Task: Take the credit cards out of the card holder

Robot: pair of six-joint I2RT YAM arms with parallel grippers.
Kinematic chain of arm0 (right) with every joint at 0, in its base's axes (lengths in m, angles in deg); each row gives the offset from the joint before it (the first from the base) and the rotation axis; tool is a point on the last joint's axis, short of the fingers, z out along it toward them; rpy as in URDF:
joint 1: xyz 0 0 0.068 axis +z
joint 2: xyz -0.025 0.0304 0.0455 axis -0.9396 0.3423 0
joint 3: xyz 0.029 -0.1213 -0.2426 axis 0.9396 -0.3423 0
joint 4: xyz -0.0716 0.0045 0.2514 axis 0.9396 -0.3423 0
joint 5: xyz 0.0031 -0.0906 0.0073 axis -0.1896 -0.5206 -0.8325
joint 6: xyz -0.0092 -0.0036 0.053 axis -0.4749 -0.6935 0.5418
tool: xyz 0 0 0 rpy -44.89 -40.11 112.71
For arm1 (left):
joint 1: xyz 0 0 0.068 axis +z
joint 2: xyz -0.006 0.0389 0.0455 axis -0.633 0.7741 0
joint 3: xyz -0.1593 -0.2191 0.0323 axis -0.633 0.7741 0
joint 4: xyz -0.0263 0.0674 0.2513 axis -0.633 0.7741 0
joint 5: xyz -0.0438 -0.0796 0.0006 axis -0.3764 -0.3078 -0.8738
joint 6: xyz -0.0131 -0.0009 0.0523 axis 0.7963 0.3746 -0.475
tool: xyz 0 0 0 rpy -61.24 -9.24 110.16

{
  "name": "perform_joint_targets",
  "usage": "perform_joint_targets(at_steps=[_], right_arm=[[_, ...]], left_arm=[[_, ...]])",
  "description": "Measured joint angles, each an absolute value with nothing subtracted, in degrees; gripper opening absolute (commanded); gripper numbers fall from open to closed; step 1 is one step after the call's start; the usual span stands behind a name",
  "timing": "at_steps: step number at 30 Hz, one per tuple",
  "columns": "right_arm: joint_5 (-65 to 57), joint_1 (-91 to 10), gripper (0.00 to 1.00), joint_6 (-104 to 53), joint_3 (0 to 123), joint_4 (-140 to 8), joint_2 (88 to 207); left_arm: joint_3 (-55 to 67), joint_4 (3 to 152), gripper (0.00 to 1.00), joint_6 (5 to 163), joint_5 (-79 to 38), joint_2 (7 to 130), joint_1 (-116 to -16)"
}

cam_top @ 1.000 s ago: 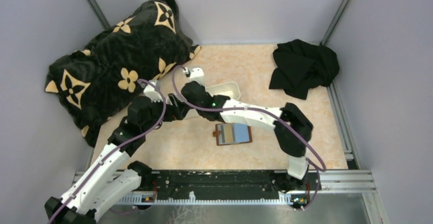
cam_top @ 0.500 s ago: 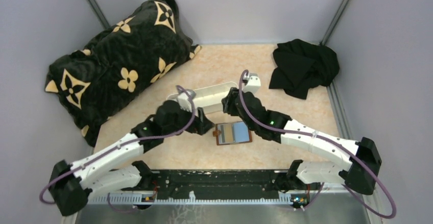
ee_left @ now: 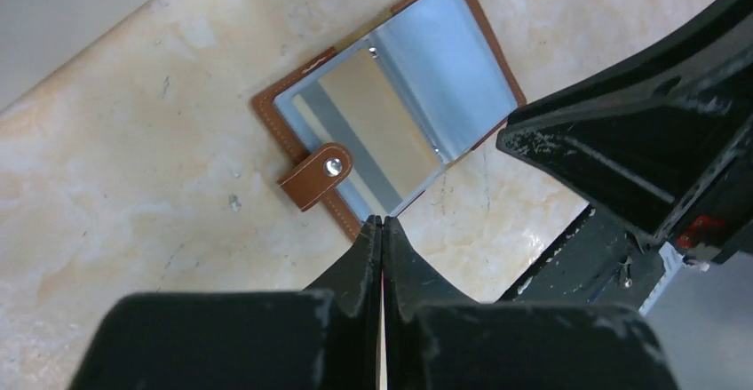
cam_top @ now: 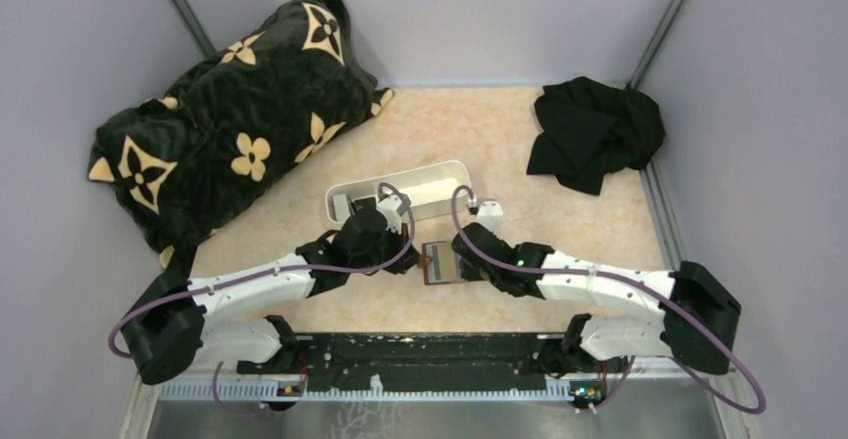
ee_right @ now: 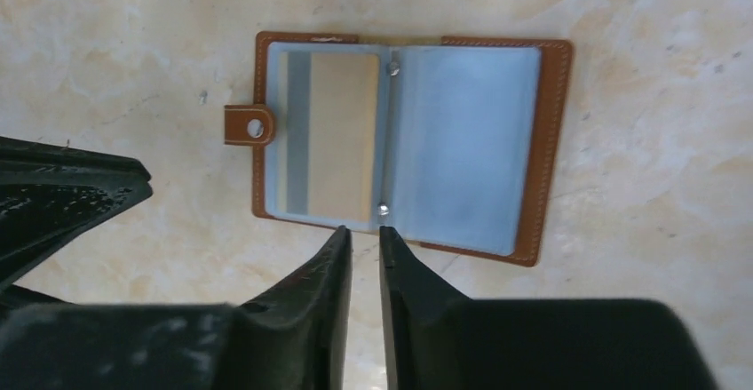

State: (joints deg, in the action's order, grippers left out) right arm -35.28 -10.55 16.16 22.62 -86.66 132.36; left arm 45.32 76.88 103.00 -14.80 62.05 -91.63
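Note:
The card holder [cam_top: 441, 263] lies open and flat on the tabletop, brown leather outside, blue-grey pockets inside [ee_right: 462, 146] [ee_left: 444, 61]. One credit card [ee_right: 336, 137] [ee_left: 382, 132], tan with a grey stripe, sits in its clasp-side pocket. My left gripper [cam_top: 413, 260] [ee_left: 382, 221] is shut and empty, its tips just at the holder's edge near the clasp. On the other side my right gripper [cam_top: 463, 259] [ee_right: 365, 230] is shut down to a thin slit with nothing in it, its tips at the holder's edge by the spine.
A long white tray [cam_top: 400, 190] stands just behind the grippers. A black flower-patterned cushion [cam_top: 230, 129] fills the back left and a crumpled black cloth [cam_top: 595, 131] lies at the back right. Grey walls close in both sides.
Both arms have swung from the tray at the back down to the card holder. The left gripper has gone from open to shut. The card holder has not moved.

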Motion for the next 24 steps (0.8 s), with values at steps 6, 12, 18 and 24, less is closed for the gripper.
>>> perform_joint_targets(at_steps=[6, 12, 18, 24], right_arm=[[-37.6, -5.0, 0.39, 16.6, 33.7, -92.1, 146.1], [-38.3, -3.8, 0.39, 16.7, 40.1, -93.5, 155.5], [-39.8, -3.8, 0.4, 16.0, 40.7, -95.7, 157.4], [-41.1, -3.8, 0.34, 16.1, 42.0, -96.5, 162.7]], left_arm=[[47.0, 77.2, 0.52, 105.1, -9.3, 58.6, -91.5], [47.3, 78.7, 0.57, 107.2, -6.2, 56.0, -89.7], [48.4, 79.0, 0.57, 107.7, -5.8, 55.1, -88.6], [48.4, 79.0, 0.57, 108.1, -6.0, 55.9, -87.6]])
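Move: The beige card in the holder's left pocket lies about 4 cm left of the right gripper, 2 cm ahead and some 7 cm below it. Seen from that gripper, the snap tab is about 9 cm left and 2 cm ahead, the blue sleeve 3 cm right and 2 cm ahead, and the white box some 18 cm ahead and 15 cm left. From the left gripper, the card lies about 5 cm right, 2 cm ahead and 8 cm below. Swing the right gripper left over the beige card while parting its shut fingers a little over a third, then ease it slightly back right and sink about 5 cm towards the card, rolling the wrist some 20 degrees so the fingers lose their leftward slant. Meanwhile clear the left gripper away, about 5 cm left and forward, opening it a bit past half and turning it counter-clockwise. ##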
